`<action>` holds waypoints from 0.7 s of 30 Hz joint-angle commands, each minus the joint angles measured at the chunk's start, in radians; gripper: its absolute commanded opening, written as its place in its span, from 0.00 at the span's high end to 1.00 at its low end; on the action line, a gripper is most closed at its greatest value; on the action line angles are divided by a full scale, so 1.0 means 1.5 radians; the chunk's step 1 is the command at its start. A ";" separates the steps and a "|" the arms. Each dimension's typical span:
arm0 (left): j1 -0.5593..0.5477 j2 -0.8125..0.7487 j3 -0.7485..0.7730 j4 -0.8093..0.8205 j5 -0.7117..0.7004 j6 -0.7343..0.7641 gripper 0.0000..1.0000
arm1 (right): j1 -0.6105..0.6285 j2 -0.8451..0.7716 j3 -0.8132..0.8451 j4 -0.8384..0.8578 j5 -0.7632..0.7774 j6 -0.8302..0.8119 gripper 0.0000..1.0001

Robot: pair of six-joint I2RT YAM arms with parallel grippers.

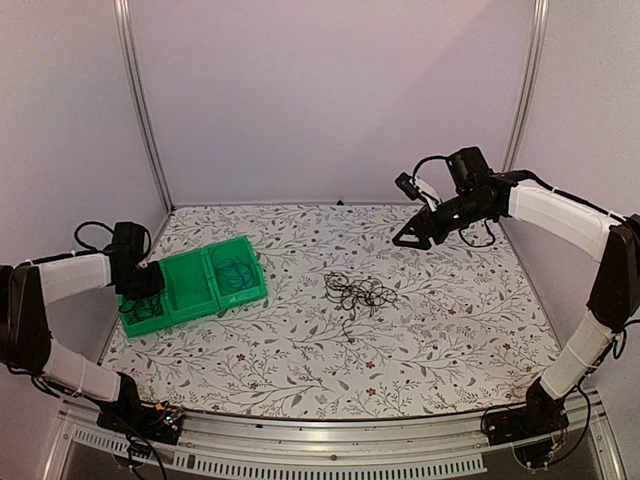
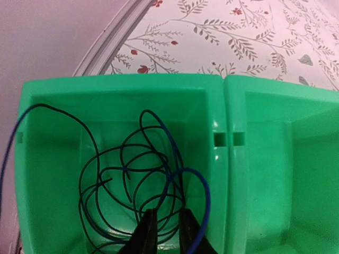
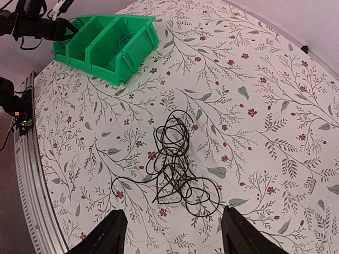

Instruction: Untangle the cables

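A tangle of thin black cables (image 1: 358,293) lies on the floral table, seen from above in the right wrist view as black cables (image 3: 177,169). My right gripper (image 3: 174,211) hangs well above it, open wide and empty; from the top it is the right gripper (image 1: 410,238). My left gripper (image 2: 165,225) reaches into the end compartment of the green bin (image 2: 222,106). Its jaws stand slightly apart over a coil of black cable (image 2: 127,174). A blue cable (image 2: 206,196) loops past the right finger's outer side. Nothing is pinched between the jaws.
The green three-compartment bin (image 1: 190,290) sits at the table's left, with another dark coil (image 1: 238,272) in its right compartment. The left arm (image 3: 37,24) hangs over the bin's left end. Metal frame posts stand at the back corners.
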 commanded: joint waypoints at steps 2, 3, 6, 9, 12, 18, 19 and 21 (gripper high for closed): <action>-0.014 -0.086 0.074 -0.133 0.008 -0.043 0.76 | 0.002 -0.013 0.009 0.008 -0.004 -0.004 0.35; -0.015 -0.100 0.084 -0.154 0.020 -0.053 0.74 | 0.003 -0.014 0.009 0.009 -0.004 -0.004 0.35; -0.019 -0.144 0.099 -0.202 0.063 -0.085 0.66 | 0.002 -0.013 0.009 0.010 -0.009 -0.003 0.35; -0.033 -0.176 0.113 -0.251 0.070 -0.120 0.60 | 0.002 -0.009 0.012 0.013 -0.013 -0.001 0.35; -0.034 -0.195 0.138 -0.289 0.056 -0.137 0.55 | 0.002 -0.003 0.020 0.014 -0.018 0.001 0.35; -0.033 -0.178 0.187 -0.325 0.011 -0.107 0.54 | 0.002 0.008 0.031 0.012 -0.028 0.008 0.35; -0.033 -0.170 0.189 -0.326 0.006 -0.101 0.54 | 0.002 0.009 0.031 0.011 -0.028 0.008 0.35; -0.033 -0.148 0.189 -0.318 -0.004 -0.091 0.54 | 0.002 0.009 0.031 0.010 -0.028 0.006 0.35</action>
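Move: The left hand is low at the left compartment of the green tray, with the cable it is releasing heaped about 2 cm ahead, 2 cm to the left and 4 cm below. The empty middle compartment is roughly 10 cm right and 6 cm ahead, and the blue cable in the right compartment about 23 cm right and 9 cm ahead. From the right hand, the heaped cable lies some 72 cm left, about 1 cm back and 20 cm below. Straight up, some 12 cm, the left hand pulls away from the cable in the left compartment, drifting about 2 cm back and 2 cm right. Its fingers, barely parted at first, spread to nearly half open and let go of the cable, while the wrist tips about 10 degrees so that they point less steeply down. ##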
